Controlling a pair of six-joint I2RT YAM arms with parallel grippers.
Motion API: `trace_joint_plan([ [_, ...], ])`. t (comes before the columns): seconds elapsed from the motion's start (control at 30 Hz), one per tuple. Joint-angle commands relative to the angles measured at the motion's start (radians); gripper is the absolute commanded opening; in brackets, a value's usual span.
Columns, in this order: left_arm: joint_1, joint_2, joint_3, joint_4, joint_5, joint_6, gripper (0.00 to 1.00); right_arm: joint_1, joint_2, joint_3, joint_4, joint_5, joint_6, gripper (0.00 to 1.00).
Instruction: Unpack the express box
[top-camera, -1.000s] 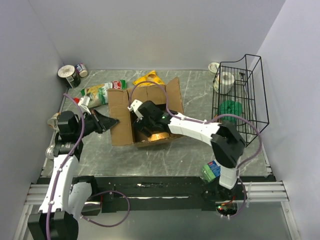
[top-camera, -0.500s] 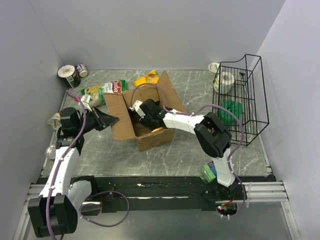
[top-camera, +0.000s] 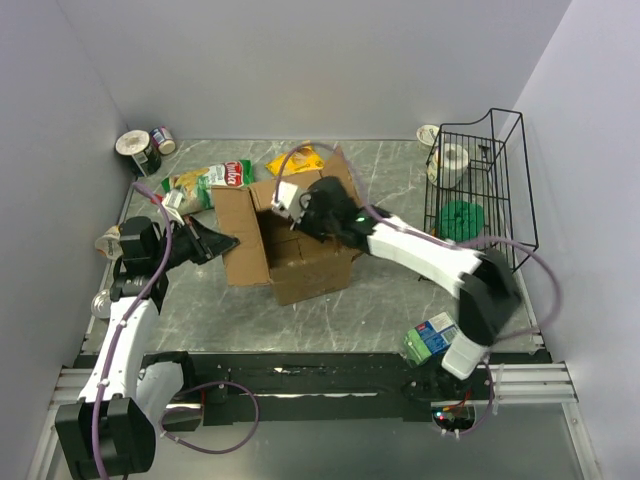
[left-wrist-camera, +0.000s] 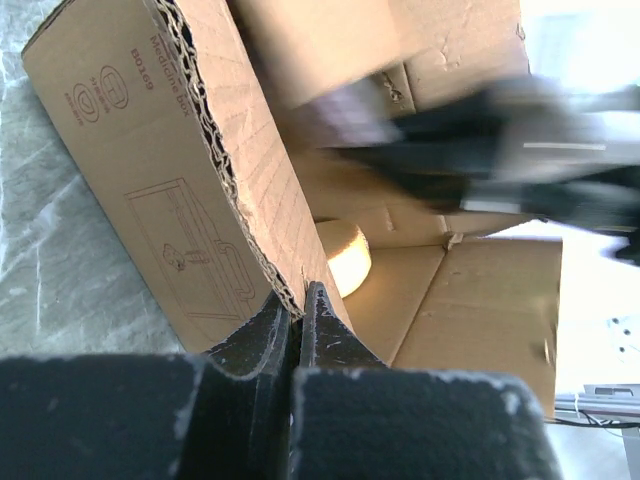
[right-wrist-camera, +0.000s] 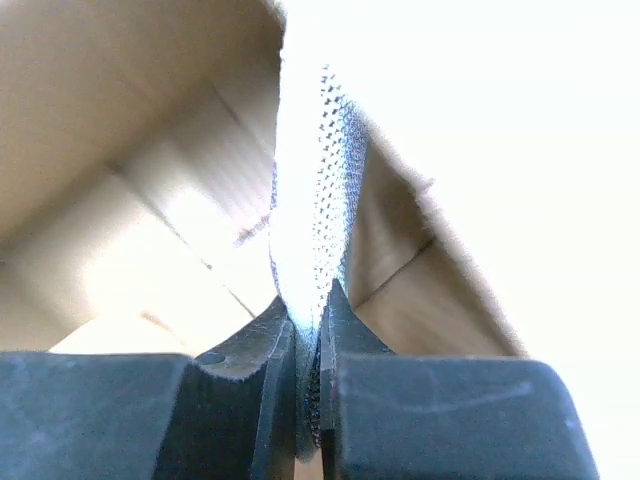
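The express box (top-camera: 300, 262), a brown carton with its flaps open, lies in the middle of the table. My left gripper (top-camera: 226, 242) is shut on the edge of its left flap (left-wrist-camera: 210, 150), and the corrugated edge sits between the jaws (left-wrist-camera: 300, 296). A pale yellow round thing (left-wrist-camera: 346, 258) lies inside the box. My right gripper (top-camera: 298, 218) hangs over the box opening. In the right wrist view it (right-wrist-camera: 318, 305) is shut on a thin white item with a dotted mesh surface (right-wrist-camera: 315, 190), with cardboard walls (right-wrist-camera: 120, 120) behind it.
A black wire basket (top-camera: 505, 200) at the right holds a white roll (top-camera: 452, 160) and a green thing (top-camera: 460, 218). Cans (top-camera: 140, 150) stand at the back left. Snack bags (top-camera: 205, 180) and a yellow bag (top-camera: 298, 155) lie behind the box. A green-blue packet box (top-camera: 430, 335) lies at the front right.
My right gripper has gone from open to shut on the white mesh item and has risen towards the back of the box. The box has turned a little. The left grip is unchanged.
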Motion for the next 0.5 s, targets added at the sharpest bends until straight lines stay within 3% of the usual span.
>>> trace_joint_plan([
  [0.0, -0.012, 0.003, -0.014, -0.086, -0.006, 0.077, 0.01, -0.004, -0.222, 0.058, -0.116, -0.198, 0.034, 0.00],
  [0.1, -0.012, 0.004, 0.002, -0.083, -0.011, 0.084, 0.01, -0.009, -0.346, 0.037, -0.172, -0.180, 0.062, 0.00],
  [0.27, -0.012, 0.013, 0.038, -0.077, -0.008, 0.100, 0.01, -0.079, -0.517, 0.023, -0.254, 0.005, 0.213, 0.00],
  [0.47, -0.010, 0.016, 0.084, -0.104, -0.019, 0.147, 0.01, -0.205, -0.689, -0.084, -0.363, 0.246, 0.238, 0.00],
])
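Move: A knit sock hangs from the right fingers in the mouth of the express box. The box's middle is about 6 cm back of that hand, level sideways and some 8 cm below. The wire basket on the side being headed for lies roughly 38 cm to the right and 4 cm ahead; the yellow chip bag is about 15 cm ahead and 2 cm left. From the left hand the basket is around 53 cm right and 12 cm ahead. The knit sock, already pinched in the right fingers, is pulled quickly up out of the box, the hand rising about 19 cm and drawing back some 6 cm, then swinging roughly 13 cm to the right past the raised right flap towards the wire basket. The hand rolls, its left side up around 20 degrees; the fingers keep their hold. The left hand stays, still pinching the left flap. ##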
